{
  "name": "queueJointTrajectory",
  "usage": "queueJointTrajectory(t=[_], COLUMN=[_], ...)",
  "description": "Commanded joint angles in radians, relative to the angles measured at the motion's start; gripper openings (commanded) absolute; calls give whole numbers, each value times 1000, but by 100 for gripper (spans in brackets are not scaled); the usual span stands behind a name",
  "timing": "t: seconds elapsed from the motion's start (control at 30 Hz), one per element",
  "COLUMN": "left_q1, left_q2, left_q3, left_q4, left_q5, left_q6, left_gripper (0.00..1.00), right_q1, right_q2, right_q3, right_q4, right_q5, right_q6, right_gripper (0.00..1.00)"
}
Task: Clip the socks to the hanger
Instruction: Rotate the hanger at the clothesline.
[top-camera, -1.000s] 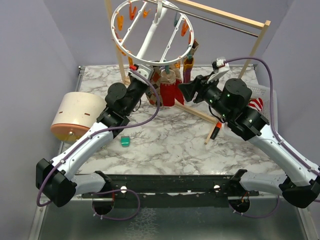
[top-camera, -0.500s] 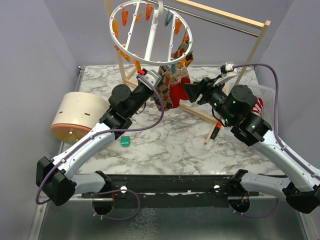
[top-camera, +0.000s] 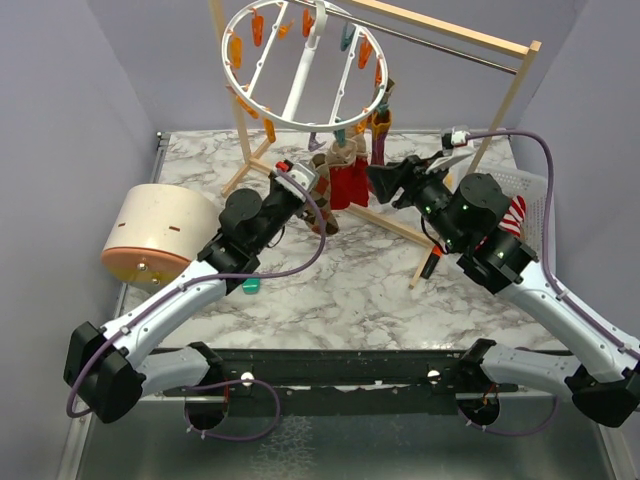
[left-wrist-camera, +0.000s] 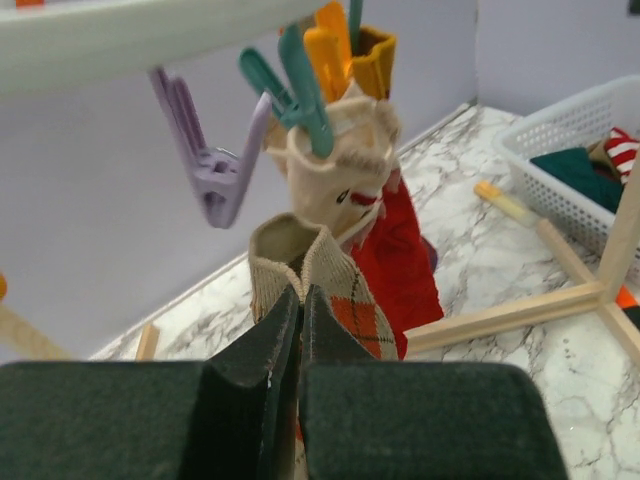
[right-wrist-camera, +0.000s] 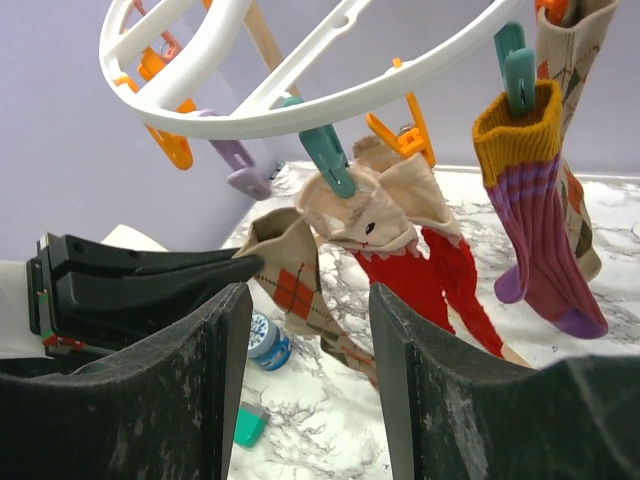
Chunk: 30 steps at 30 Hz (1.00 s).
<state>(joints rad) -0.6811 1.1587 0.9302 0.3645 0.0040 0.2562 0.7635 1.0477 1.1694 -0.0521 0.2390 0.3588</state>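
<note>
The hanger (top-camera: 300, 122), a white ring with orange and teal clips, hangs from the wooden rack. A red sock with a tan cuff (top-camera: 350, 180) and a purple sock (right-wrist-camera: 540, 230) are clipped to its ring (right-wrist-camera: 300, 105). My left gripper (left-wrist-camera: 300, 295) is shut on the cuff of a brown argyle sock (left-wrist-camera: 350, 310), held just below a free purple clip (left-wrist-camera: 215, 170) and beside the red sock (left-wrist-camera: 405, 260). My right gripper (right-wrist-camera: 310, 290) is open with nothing between its fingers. It faces the argyle sock (right-wrist-camera: 295, 285) from the right, a short way off.
A round beige container (top-camera: 155, 235) stands at the left. A teal clip (top-camera: 250, 284) and a small blue tin (right-wrist-camera: 265, 340) lie on the marble. A white basket (top-camera: 535, 190) at the right holds more socks. The rack's wooden foot (top-camera: 400, 228) crosses the middle, and an orange peg (top-camera: 432, 265) lies beside it.
My left gripper has carried the argyle sock down. The hanger has swung and tilted. The right arm shifted slightly right, then stayed.
</note>
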Motion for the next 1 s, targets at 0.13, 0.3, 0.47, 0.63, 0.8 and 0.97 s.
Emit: queueJointTrajectory(t=[0.13, 0.3, 0.47, 0.63, 0.8, 0.97], left_q1=[-2, 5, 6, 7, 8, 9], left_q2=[-114, -135, -178, -229, -246, -242], left_q3=[-118, -126, -149, -179, -188, -182], left_q4=[22, 33, 33, 33, 33, 33], left_q5=[-339, -415, -483, -518, -529, -528], left_q6=[11, 36, 64, 89, 108, 109], left_gripper=[0, 0, 0, 0, 0, 0], right_q1=[-2, 5, 37, 72, 104, 108], right_q2=[94, 146, 210, 271, 328, 397], right_q3=[100, 128, 182, 245, 293, 362], right_q4=[-34, -17, -4, 9, 5, -5], right_q5=[-118, -107, -69, -42, 43, 117], right_q6=[-29, -30, -33, -15, -8, -19], right_gripper=[55, 56, 54, 53, 52, 52])
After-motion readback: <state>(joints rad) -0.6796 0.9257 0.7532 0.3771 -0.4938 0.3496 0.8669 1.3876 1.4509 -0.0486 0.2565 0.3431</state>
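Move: The empty purple clip under the near rim sits about 5 cm ahead of the left hand, which holds the argyle sock, hardly 1 cm to its left and some 6 cm above. Counting from the left hand, the teal clip with the Santa sock is 6 cm ahead, 5 cm right; an orange clip is 6 cm ahead, 11 cm left, both as high as the purple one. From the right hand the purple clip lies roughly 10 cm ahead, 12 cm left, 4 cm up. Leftward go both hands: the left, shut on the argyle sock throughout, carries it about 12 cm away from the purple clip, dipping a little early and mostly rising back, while its wrist swings some 30 degrees counter-clockwise. The right follows about 9 cm left and slightly forward, fingers still half open, up close beneath the rim by the teal clip; contact there can't be made out. ##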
